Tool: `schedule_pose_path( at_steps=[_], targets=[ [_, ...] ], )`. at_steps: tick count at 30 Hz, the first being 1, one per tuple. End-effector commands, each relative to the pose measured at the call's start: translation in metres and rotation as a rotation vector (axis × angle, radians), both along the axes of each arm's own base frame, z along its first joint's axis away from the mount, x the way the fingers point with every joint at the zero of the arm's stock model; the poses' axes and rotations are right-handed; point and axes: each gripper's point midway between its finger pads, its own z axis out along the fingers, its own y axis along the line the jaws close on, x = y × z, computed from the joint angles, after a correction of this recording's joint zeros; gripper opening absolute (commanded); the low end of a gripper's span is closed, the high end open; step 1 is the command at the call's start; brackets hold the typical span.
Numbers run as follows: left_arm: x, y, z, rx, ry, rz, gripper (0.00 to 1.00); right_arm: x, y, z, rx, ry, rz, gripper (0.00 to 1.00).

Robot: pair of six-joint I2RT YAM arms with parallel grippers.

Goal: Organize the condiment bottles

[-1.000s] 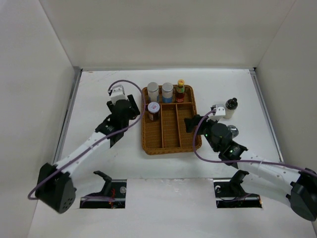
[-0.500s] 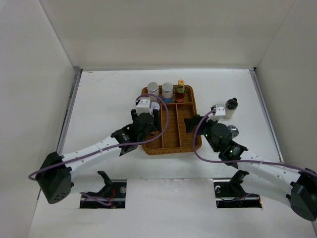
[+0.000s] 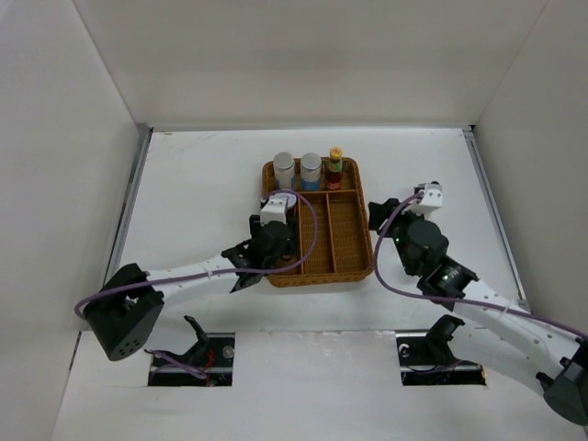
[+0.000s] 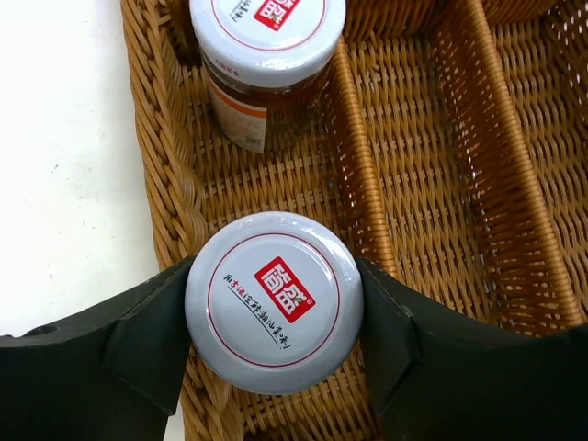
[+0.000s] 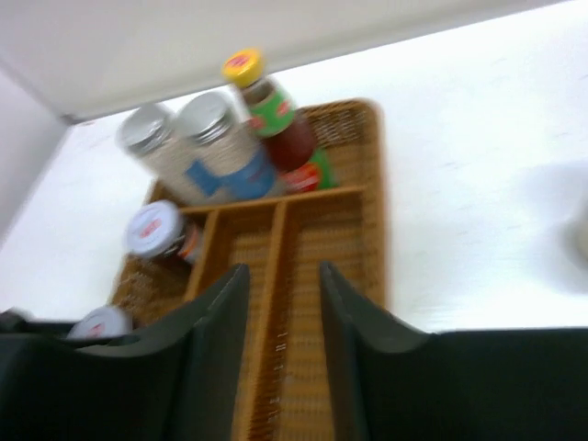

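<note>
My left gripper point(image 4: 274, 367) is shut on a jar with a white lid and red label point(image 4: 274, 301), held upright in the near end of the wicker tray's point(image 4: 514, 184) left compartment. A matching white-lidded jar point(image 4: 266, 37) stands just beyond it. From above, the left gripper point(image 3: 274, 228) covers the held jar. Two silver-lidded jars point(image 3: 284, 165) point(image 3: 310, 165) and the red sauce bottle with yellow cap point(image 3: 335, 165) fill the back row. My right gripper point(image 5: 283, 358) hovers at the tray's right rim point(image 3: 367, 207), jaws a narrow gap apart with nothing between them.
White walls close in the table on three sides. The right arm point(image 3: 427, 248) covers the table patch right of the tray. A blurred grey shape point(image 5: 579, 230) lies at the right edge of the right wrist view.
My left arm carried the jar from left of the tray into its left compartment. The right gripper shifted right and its jaws narrowed; the black-lidded bottle no longer shows behind it.
</note>
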Motion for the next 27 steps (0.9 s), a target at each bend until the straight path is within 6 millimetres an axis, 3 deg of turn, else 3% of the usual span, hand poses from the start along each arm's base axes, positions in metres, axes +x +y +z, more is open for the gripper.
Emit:
schedule_pose_path(
  at_steps=[1, 3, 5, 7, 10, 14, 18, 27],
  targets=[
    [0.009, -0.015, 0.023, -0.119, -0.087, -0.009, 0.50, 0.000, -0.047, 0.014, -0.061, 0.025, -0.206, 0.59],
    [0.007, -0.011, 0.025, -0.130, -0.099, -0.004, 0.59, -0.006, -0.071, 0.005, -0.100, 0.059, -0.314, 0.84],
    [0.006, -0.009, 0.030, -0.155, -0.118, 0.000, 0.69, -0.014, -0.088, -0.008, -0.121, 0.100, -0.390, 0.95],
    [0.004, -0.009, 0.036, -0.179, -0.135, -0.008, 0.75, -0.021, -0.099, -0.025, -0.137, 0.165, -0.435, 0.99],
    [-0.003, -0.011, 0.047, -0.224, -0.164, -0.026, 0.85, -0.030, -0.116, -0.047, -0.165, 0.263, -0.500, 1.00],
    [-0.015, -0.010, 0.071, -0.318, -0.229, -0.049, 1.00, -0.039, -0.136, -0.062, -0.186, 0.321, -0.562, 1.00],
    [-0.025, 0.001, 0.088, -0.397, -0.300, -0.048, 1.00, -0.046, -0.158, -0.063, -0.174, 0.331, -0.623, 1.00],
    [-0.021, 0.016, 0.091, -0.415, -0.332, -0.014, 1.00, -0.043, -0.147, -0.085, -0.179, 0.409, -0.571, 1.00]
  ],
)
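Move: In the tray's left compartment, the left hand's fingers are around the jar, its middle about 2 cm below the hand point; the other jar stands roughly 9 cm straight ahead. From the right hand, the clear-lidded bottle lies some 15 cm to the right, 4 cm back and 15 cm down. The black-capped bottle is about 10 cm ahead and 17 cm right at similar depth; the tray's middle is 6 cm ahead, 11 cm left and 18 cm down. Swinging about 15 cm to its right, the right hand also sinks some 8 cm and draws back slightly, its wrist turning some 35 degrees clockwise and tipping down as the fingers spread wide above the clear-lidded bottle. The left hand pauses, opens to let go of the jar, then rises about 8 cm and draws slightly back, its fingers tipping up and wrist rolling right side up. ##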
